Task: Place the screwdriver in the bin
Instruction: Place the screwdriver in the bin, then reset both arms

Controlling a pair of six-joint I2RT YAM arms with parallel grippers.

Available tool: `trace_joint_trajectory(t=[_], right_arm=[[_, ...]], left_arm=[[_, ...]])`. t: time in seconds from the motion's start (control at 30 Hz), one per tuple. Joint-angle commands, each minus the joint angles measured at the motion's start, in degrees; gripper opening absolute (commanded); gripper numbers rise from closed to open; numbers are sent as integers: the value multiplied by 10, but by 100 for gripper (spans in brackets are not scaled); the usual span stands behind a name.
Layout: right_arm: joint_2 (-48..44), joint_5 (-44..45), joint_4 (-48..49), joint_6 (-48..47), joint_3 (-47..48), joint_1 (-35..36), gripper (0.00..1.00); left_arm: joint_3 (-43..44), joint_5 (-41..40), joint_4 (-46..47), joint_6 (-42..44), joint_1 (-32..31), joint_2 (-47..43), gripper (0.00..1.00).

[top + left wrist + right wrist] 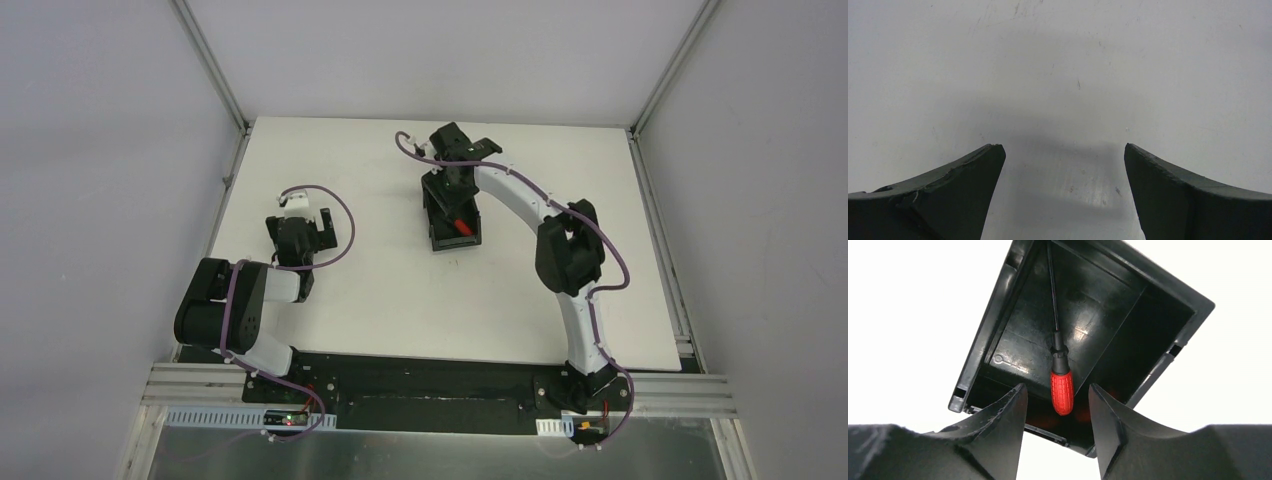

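The screwdriver (1062, 390), with a red handle and a thin dark shaft, lies inside the black bin (993, 315), shaft pointing to the far end. In the top view the red handle (462, 226) shows in the bin (452, 246) at mid table. My right gripper (1057, 388) hangs above the bin's far end, open. In its wrist view the fingers show either side of the handle with a gap on both sides, not touching it. It also shows in the top view (452, 190). My left gripper (1064, 146) is open and empty over bare table, at the left in the top view (300, 224).
The white table (400, 300) has metal frame posts at its far corners and grey walls around it. A black base rail (430, 380) runs along the near edge. Purple cables loop off both arms.
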Motion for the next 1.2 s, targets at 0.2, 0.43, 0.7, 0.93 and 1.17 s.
trace_joint_trajectory(t=[0.2, 0.43, 0.7, 0.93, 1.17], right_arm=[[-66, 42, -44, 17, 69, 3, 62], [-113, 92, -43, 50, 56, -19, 98], [-190, 67, 8, 107, -55, -114, 98], [-241, 39, 62, 145, -152, -219, 99], [-238, 0, 65, 142, -186, -313, 99]], left_arm=[[-1, 4, 7, -5, 4, -12, 99], [-1, 4, 7, -5, 4, -12, 99], [-1, 4, 7, -5, 4, -12, 99], [-1, 4, 7, -5, 4, -12, 99], [0, 4, 7, -5, 4, -12, 99]])
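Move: The screwdriver, already let go, lies in the bin almost directly below my right hand: its middle is about 1 cm ahead, 1 cm left and some 8 cm down, with its shaft pointing forward-left. The bin's middle is roughly 1 cm ahead of that hand, neither left nor right of it, about 7 cm below. From my left hand the screwdriver is about 33 cm to the right, 3 cm ahead and 5 cm lower. I leave the screwdriver in the bin and take my empty right hand up about 10 cm, spreading its half-open fingers wide on the way. Then I swing out of the bin's area to the right, some 22 cm over bare table, turning the wrist about 40 degrees clockwise and sinking roughly 4 cm as I go. ##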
